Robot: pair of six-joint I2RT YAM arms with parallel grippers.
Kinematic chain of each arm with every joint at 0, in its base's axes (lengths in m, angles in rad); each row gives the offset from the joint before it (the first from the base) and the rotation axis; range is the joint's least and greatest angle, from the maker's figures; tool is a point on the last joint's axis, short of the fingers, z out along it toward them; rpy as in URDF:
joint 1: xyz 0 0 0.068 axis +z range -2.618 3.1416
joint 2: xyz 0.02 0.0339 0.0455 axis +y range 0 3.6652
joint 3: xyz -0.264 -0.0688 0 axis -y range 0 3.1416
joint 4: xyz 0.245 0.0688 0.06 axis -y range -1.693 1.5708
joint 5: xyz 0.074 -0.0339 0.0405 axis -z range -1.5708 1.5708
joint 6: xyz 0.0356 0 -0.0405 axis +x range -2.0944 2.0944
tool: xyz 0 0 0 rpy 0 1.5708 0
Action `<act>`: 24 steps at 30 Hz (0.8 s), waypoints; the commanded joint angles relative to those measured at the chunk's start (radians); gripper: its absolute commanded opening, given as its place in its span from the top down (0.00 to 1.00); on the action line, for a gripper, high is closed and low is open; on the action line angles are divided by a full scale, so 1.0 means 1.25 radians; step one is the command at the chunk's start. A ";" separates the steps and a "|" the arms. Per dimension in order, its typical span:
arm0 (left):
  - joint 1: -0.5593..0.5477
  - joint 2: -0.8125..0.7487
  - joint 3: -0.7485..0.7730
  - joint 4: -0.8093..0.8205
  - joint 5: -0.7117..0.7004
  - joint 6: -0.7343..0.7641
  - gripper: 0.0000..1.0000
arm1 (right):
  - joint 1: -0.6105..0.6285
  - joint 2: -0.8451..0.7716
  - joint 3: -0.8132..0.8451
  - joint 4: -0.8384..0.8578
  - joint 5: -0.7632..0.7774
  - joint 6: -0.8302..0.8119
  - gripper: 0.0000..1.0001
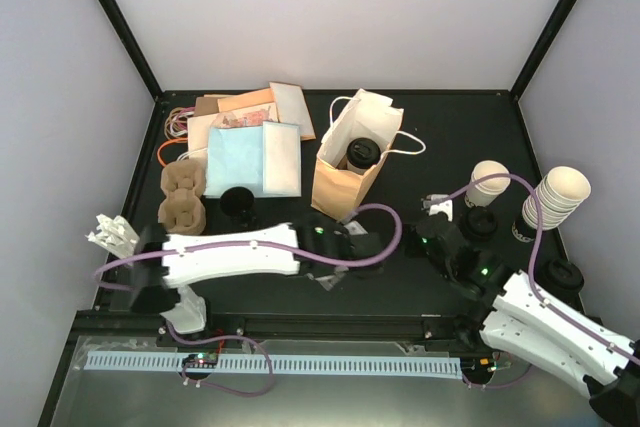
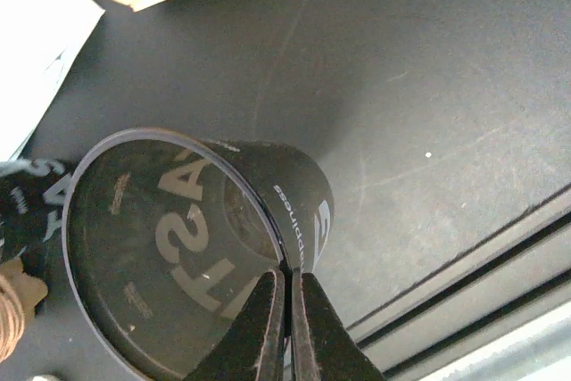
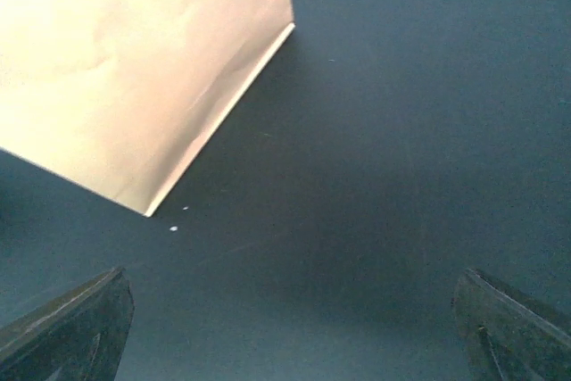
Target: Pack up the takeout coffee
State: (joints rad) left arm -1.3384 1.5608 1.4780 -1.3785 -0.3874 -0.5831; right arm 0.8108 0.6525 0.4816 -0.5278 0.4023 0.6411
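An open brown paper bag (image 1: 345, 172) stands at the middle of the black table. Inside it is the takeout coffee (image 1: 362, 154); its round black lid and part of the pale cup below it show. My left gripper (image 2: 289, 279) is shut on the rim of a lidless dark cup (image 2: 299, 189) with pale lettering, tilted low over the table in front of the bag. From above, that gripper (image 1: 368, 245) sits just below the bag's near corner. My right gripper (image 3: 285, 332) is open and empty above bare table, with the bag (image 3: 134, 69) ahead to its left. It (image 1: 432, 239) lies to the right of the bag.
Cardboard cup carriers (image 1: 183, 197), a black cup (image 1: 240, 203) and a pile of napkins and sleeves (image 1: 250, 142) fill the back left. Stacks of cream cups (image 1: 487, 185) (image 1: 560, 195) and a loose black lid (image 1: 562, 275) sit at the right. The table's front rail (image 2: 500, 256) is near the left gripper.
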 commanded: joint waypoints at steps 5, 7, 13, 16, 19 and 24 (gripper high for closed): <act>-0.056 0.205 0.095 0.110 -0.092 0.001 0.98 | -0.006 0.057 0.066 -0.106 0.097 0.089 0.00; -0.058 0.241 0.112 0.114 -0.102 0.010 0.99 | -0.005 0.039 0.067 -0.119 0.108 0.106 0.00; -0.058 0.267 0.096 0.173 -0.092 0.012 0.96 | -0.007 0.045 0.083 -0.179 0.141 0.177 0.00; -0.059 0.267 0.081 0.209 -0.069 0.013 0.96 | -0.007 0.063 0.090 -0.182 0.141 0.174 0.00; -0.059 0.282 0.085 0.213 -0.067 0.010 0.95 | -0.006 0.059 0.090 -0.180 0.142 0.172 0.00; -0.058 0.309 0.098 0.203 -0.078 0.006 0.93 | -0.007 0.041 0.089 -0.183 0.140 0.170 0.00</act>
State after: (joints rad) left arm -1.4033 1.9022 1.5780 -1.1332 -0.4824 -0.5804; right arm 0.8043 0.7246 0.5720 -0.7540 0.5407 0.8314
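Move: The black cup pinched in my left fingers is headed for bare table about 9 cm to my left hand's right, a couple of centimetres ahead and some 15 below. The paper bag stands roughly 15 cm ahead of that hand, almost straight on; another black cup is about 25 cm left and 10 ahead. From my right hand the black lid lies about 14 cm right, 2 ahead and 12 below, with a white cup some 7 cm beyond the lid. I carry the black cup on by its rim with my left hand, right and down past the near side of the bag, about 10 cm across and 7 down, fast at first, then easing to a near stop and slackening my pinch as the cup meets the table. My right hand, wide open and empty, draws some 4 cm right towards the lid, turning about 15 degrees clockwise. ##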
